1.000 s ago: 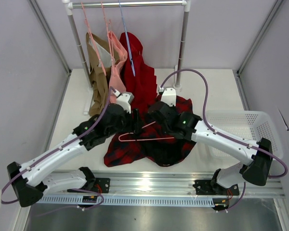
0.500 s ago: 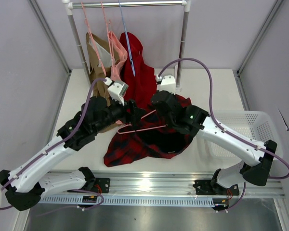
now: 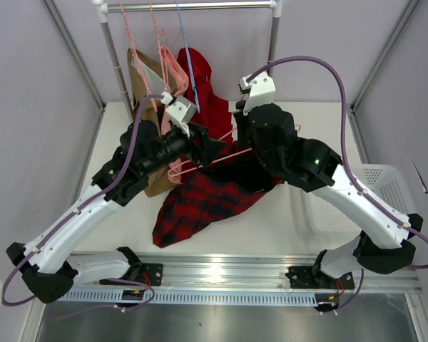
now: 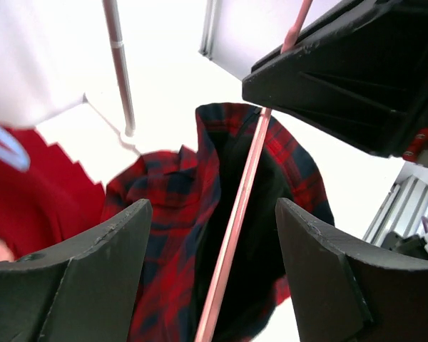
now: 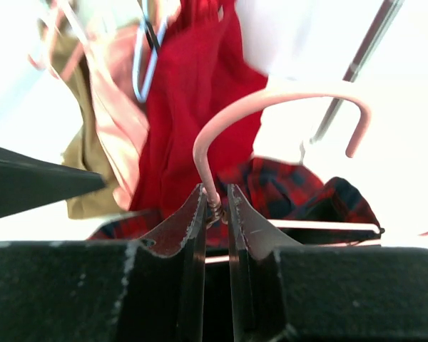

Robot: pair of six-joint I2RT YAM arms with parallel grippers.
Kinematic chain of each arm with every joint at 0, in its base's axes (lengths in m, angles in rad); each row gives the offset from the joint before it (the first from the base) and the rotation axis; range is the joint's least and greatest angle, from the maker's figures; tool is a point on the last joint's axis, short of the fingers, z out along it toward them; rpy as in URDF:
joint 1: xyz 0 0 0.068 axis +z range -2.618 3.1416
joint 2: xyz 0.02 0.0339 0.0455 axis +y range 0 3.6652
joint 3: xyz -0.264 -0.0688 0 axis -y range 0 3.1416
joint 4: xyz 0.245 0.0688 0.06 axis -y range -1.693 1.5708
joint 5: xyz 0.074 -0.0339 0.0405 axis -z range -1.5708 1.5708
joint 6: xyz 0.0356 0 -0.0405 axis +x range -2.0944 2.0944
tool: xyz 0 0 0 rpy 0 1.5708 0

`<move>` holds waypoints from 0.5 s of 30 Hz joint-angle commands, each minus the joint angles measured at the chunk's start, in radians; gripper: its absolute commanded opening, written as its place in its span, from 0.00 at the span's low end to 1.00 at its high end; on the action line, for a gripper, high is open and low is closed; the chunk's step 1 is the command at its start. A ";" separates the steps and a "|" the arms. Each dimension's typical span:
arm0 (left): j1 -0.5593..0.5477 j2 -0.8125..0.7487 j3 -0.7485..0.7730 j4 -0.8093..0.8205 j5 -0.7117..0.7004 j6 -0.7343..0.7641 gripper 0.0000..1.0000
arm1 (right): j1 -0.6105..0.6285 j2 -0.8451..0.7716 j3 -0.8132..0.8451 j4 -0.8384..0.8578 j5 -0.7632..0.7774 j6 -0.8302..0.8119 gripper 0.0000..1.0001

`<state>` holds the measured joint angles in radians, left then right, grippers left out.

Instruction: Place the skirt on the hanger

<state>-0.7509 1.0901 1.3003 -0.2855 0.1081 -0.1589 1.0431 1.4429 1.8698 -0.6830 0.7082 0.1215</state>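
Note:
The pale-pink hanger [image 3: 200, 162] is lifted above the table, and the tartan skirt [image 3: 200, 203] hangs from it with its lower end down on the table. My right gripper [image 3: 237, 137] is shut on the hanger's neck [image 5: 215, 205], just below the curved hook [image 5: 278, 100]. My left gripper [image 3: 205, 146] is open. In the left wrist view the hanger's bar [image 4: 237, 228] passes between the left gripper's [image 4: 212, 214] spread fingers [image 4: 93, 271] without touching them. The skirt's black lining [image 4: 264, 214] lies open beneath the bar.
A clothes rack [image 3: 189, 6] stands at the back with a tan garment [image 3: 144, 85], a pink garment [image 3: 172, 78], a plain red pleated garment [image 3: 212, 110] and a thin blue hanger [image 3: 187, 57]. A white basket [image 3: 374, 189] sits at the right.
Both arms have risen almost straight up. The hanger has gone up with them and the skirt has been partly pulled up, its lower end still on the table.

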 commanded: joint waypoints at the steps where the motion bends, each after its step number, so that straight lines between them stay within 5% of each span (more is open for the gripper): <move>1: 0.008 0.042 0.091 0.069 0.079 0.064 0.76 | 0.003 0.011 0.109 0.039 -0.024 -0.083 0.00; 8: 0.010 0.097 0.168 0.069 0.105 0.094 0.68 | 0.001 0.048 0.210 0.002 -0.045 -0.115 0.00; 15: 0.010 0.142 0.234 0.023 0.122 0.113 0.44 | -0.025 0.085 0.282 -0.006 -0.094 -0.117 0.00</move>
<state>-0.7475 1.2240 1.4815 -0.2596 0.1978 -0.0788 1.0332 1.5303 2.0766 -0.7429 0.6437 0.0326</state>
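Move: The left gripper's target, the pink hanger's shoulder just below its neck, lies about 3 cm to the right of the left hand and 2 cm ahead, level with it. The neck, still pinched by the right fingers, is roughly 6 cm right, 5 cm ahead and 3 cm above. From the left hand, the skirt's black opening is some 7 cm right, 3 cm back and 12 cm below. From the right hand that shoulder is about 3 cm back, 3 cm left and 3 cm below. Keep the hanger's neck pinched in the right gripper and raise it about 3.5 cm, easing off as you drift a centimetre left. Bring the left gripper up some 4 cm and 3 cm right towards the neck, tips lifting slightly, and narrow its open fingers to about half open around the shoulder, without closing on it yet. ##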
